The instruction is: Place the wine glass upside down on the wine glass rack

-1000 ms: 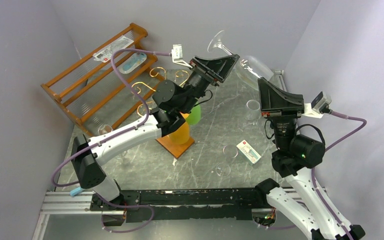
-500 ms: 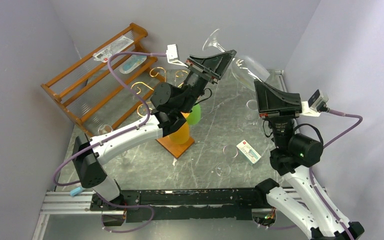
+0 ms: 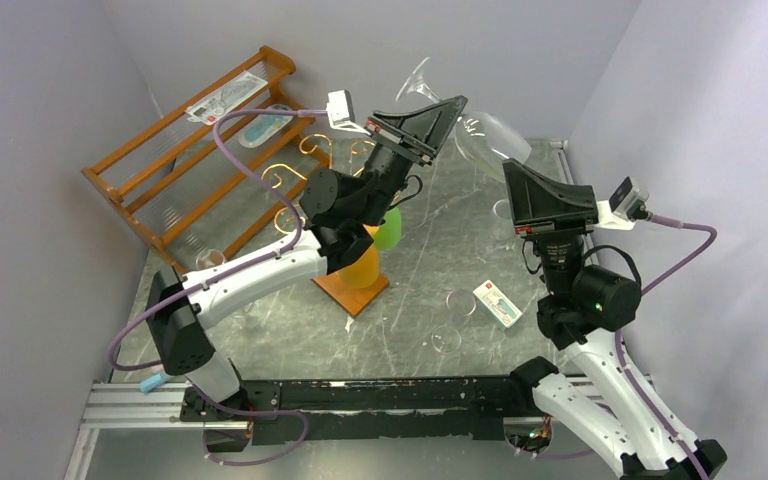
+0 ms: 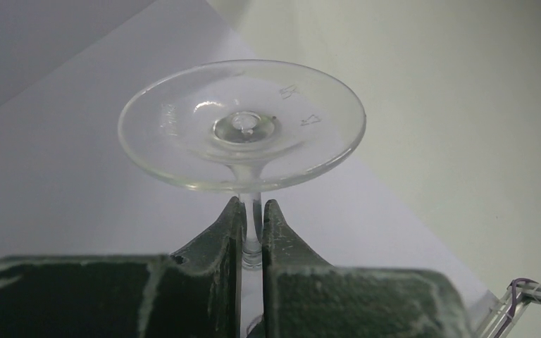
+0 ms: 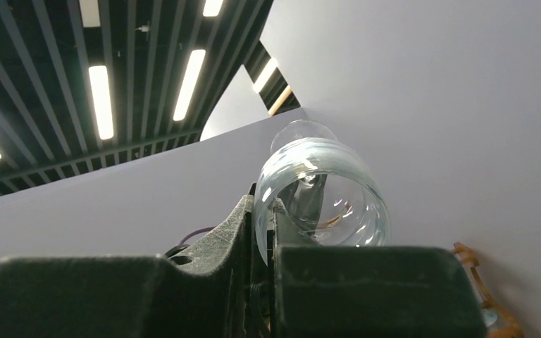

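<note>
A clear wine glass (image 3: 485, 140) hangs tilted high over the back of the table, foot up and to the left. My left gripper (image 3: 449, 104) is shut on its thin stem just below the round foot (image 4: 241, 127); in the left wrist view the stem (image 4: 251, 229) sits pinched in the left gripper (image 4: 252, 211). My right gripper (image 3: 509, 166) is shut on the bowl's rim; the right wrist view shows the bowl (image 5: 331, 193) with one finger inside and one outside, at the right gripper (image 5: 264, 204). The wine glass rack (image 3: 295, 176), gold scroll arms on an orange-brown base (image 3: 344, 291), stands below the left arm.
An orange (image 3: 360, 266) and a green (image 3: 391, 230) rounded object sit at the rack. A stepped wooden slatted shelf (image 3: 200, 140) holding packets fills the back left. A small box (image 3: 497, 302) and several clear glasses (image 3: 459, 301) lie on the marble table (image 3: 290, 330).
The left gripper's jaws have closed onto the stem. Both arms and the glass have drifted a little to the left.
</note>
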You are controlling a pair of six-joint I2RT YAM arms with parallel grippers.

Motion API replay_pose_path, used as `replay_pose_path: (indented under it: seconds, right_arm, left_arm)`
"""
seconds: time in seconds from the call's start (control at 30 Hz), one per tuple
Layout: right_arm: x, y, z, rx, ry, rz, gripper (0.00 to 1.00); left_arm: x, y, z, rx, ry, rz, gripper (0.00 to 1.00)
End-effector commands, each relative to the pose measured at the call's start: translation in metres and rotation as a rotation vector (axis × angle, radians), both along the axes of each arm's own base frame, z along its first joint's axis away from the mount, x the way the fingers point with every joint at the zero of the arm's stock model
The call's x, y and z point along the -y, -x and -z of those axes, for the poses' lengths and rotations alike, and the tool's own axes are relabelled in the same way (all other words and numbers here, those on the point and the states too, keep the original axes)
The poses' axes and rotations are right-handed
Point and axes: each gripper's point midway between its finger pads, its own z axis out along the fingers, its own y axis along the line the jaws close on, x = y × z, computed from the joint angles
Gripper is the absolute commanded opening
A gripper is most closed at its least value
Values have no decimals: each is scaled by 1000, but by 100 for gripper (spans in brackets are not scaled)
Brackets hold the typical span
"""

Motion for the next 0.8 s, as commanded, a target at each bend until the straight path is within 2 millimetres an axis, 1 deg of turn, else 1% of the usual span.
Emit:
replay_pose_path:
  seconds: [0.0, 0.03, 0.1, 0.13, 0.17, 0.23, 0.3, 0.33, 0.37, 0.47, 0.5, 0.63, 0.7, 0.77]
  right_arm:
    - [0, -8, 7, -56, 8, 13, 14]
    - [1, -11, 10, -76, 8, 24, 23]
    - [5, -14, 16, -112, 14, 51, 40]
    - [7, -15, 19, -126, 22, 65, 46]
    - [9, -16, 22, -144, 25, 78, 51]
    - [13, -19, 29, -179, 35, 111, 58]
    - [17, -20, 34, -203, 47, 135, 61]
    - [19, -19, 35, -208, 50, 145, 61]
    - [21, -18, 36, -214, 47, 154, 62]
    - [26, -18, 40, -228, 46, 176, 62]
    - [27, -18, 40, -233, 46, 183, 62]
    - [29, -23, 46, -266, 50, 198, 62]
    - [29, -26, 50, -284, 53, 202, 62]
    - [29, -29, 54, -302, 57, 211, 62]
  left_arm:
    - [-1, 4, 7, 69, -97, -72, 5]
    - [-3, 4, 8, 90, -141, -96, 5]
    - [-13, 5, 5, 139, -225, -148, 5]
    - [-16, 3, 10, 154, -289, -166, 5]
    - [-20, 5, 10, 193, -346, -182, 5]
    - [-28, 8, 12, 244, -449, -189, 5]
    - [-38, 12, 11, 294, -547, -196, 5]
    - [-42, 16, 13, 323, -598, -192, 5]
    - [-49, 21, 8, 356, -637, -201, 5]
    - [-68, 31, 7, 403, -785, -222, 5]
    - [-76, 34, 14, 392, -851, -223, 5]
    - [-109, 42, 15, 389, -981, -276, 5]
    - [-124, 47, 20, 375, -1039, -288, 5]
    - [-137, 52, 28, 361, -1098, -291, 5]
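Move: The left gripper pinches the wine glass's stem; the wine glass rack's top hub, where the glass is going, lies about 19 cm to its left, level fore and aft, some 26 cm below. The hanging green glass is roughly 10 cm left and 32 below; the orange one 15 left, 7 nearer and 32 below. From the right gripper, pinching the bowl's rim, the hub is about 25 cm left, 6 ahead and 22 below. Open the right gripper to let go of the bowl's rim and ease it down about 4 cm, slightly forward and right. Keep the left pinch on the stem and, after a small dip, sweep the glass some 11 cm left and 4 cm back towards the rack, staying high, while rolling the wrist nearly 60 degrees so the foot comes uppermost and the bowl swings down. ##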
